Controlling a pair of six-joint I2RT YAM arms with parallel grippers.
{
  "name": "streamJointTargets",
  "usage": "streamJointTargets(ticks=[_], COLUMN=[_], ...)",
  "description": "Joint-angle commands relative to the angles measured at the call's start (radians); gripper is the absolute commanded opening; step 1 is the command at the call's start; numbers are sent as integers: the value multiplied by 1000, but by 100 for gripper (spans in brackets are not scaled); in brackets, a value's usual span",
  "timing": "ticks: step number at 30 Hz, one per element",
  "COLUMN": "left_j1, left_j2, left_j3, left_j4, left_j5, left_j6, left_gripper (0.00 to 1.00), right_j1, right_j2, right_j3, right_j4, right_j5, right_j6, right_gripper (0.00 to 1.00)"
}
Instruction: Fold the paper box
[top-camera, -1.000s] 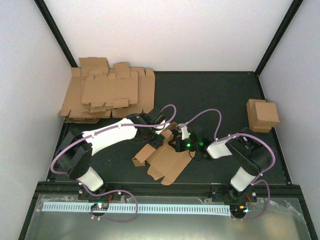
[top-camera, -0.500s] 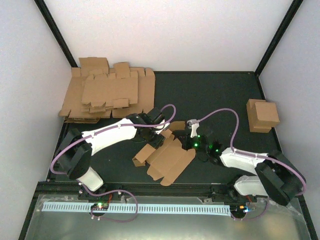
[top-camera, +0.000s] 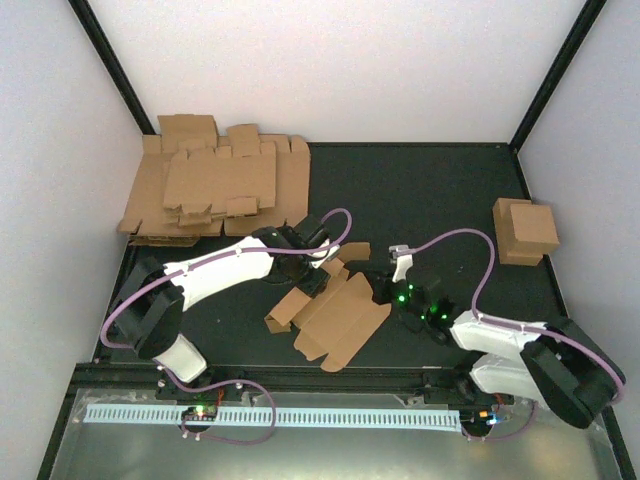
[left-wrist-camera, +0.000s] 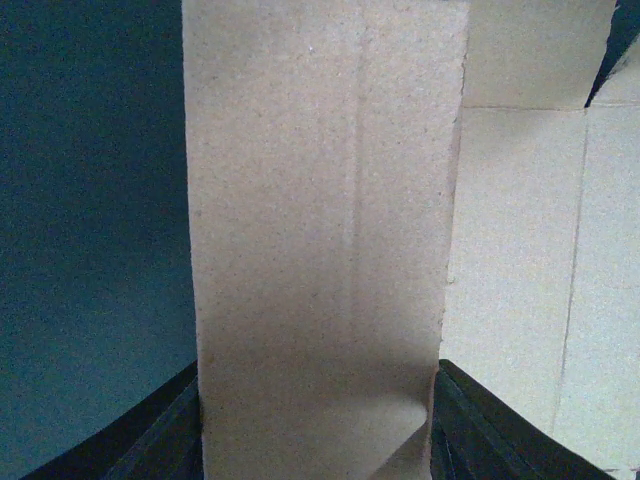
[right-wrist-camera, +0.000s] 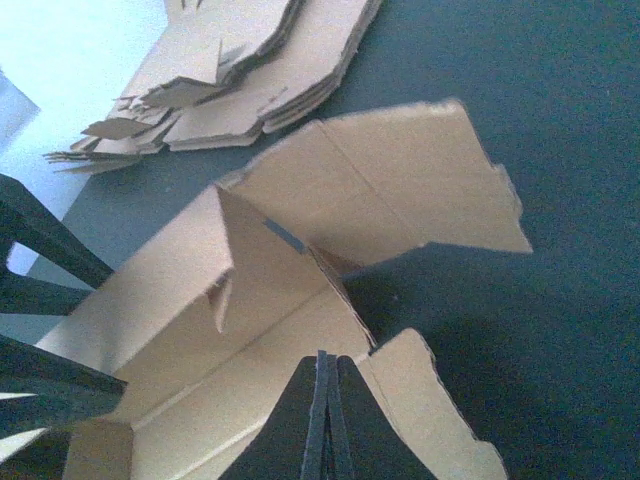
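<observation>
The paper box (top-camera: 340, 312) lies partly folded on the black table between the two arms, its flaps spread out. My left gripper (top-camera: 318, 278) is at the box's left end. In the left wrist view an upright cardboard panel (left-wrist-camera: 320, 200) fills the gap between the two dark fingers (left-wrist-camera: 170, 430), which press on its edges. My right gripper (top-camera: 377, 290) is at the box's right side, shut with nothing in it. In the right wrist view its closed tips (right-wrist-camera: 323, 365) hover over the inner floor of the paper box (right-wrist-camera: 230, 330), beside a raised flap (right-wrist-camera: 400, 190).
A pile of flat brown blanks (top-camera: 215, 185) fills the back left corner and also shows in the right wrist view (right-wrist-camera: 250, 70). A finished brown box (top-camera: 525, 230) stands at the right edge. White walls enclose the table.
The right arm has dropped its elbow low and swung it out to the right, and its gripper has risen and moved a little rightward. The left arm and the box stay still.
</observation>
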Motion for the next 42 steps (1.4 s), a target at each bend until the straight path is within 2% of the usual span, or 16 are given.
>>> streamJointTargets(ticks=[1,16,29,42], left_j1=[3,3,3,3], left_j2=[-18,-22,-24,-21], left_j3=[-2,-5,-1,3], left_j4=[3,3,-6,-11], left_j5=[13,13,5,7], left_j6=[8,7,10,13], left_gripper=[55,55,55,55], right_j1=[5,59,56,32], right_j2=[75,305,306,430], right_j3=[-51,-23,19,140], right_j4=[176,319,209,200], right_j5=[31,4,83,63], right_j6=[61,105,92,80], right_gripper=[2,2,2,2])
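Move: The raised flap at the box's far end lies about 8 cm ahead of my right hand, 4 cm to its left and some 4 cm lower. The side wall that my left hand still grips is about 13 cm to the right hand's left and 1 cm back. The base panel lies around 5 cm back, 6 cm left and 9 cm down. From my left hand, that flap is some 8 cm ahead, 8 cm to its right and slightly lower. With its fingers kept shut, my right hand sinks about 6 cm beside the box's far corner, easing left and tipping a little farther down, then turns forward and left some 3 cm, rising slightly, towards the far-end flap. My left hand stays put, keeping its half-open grip on the side wall. ##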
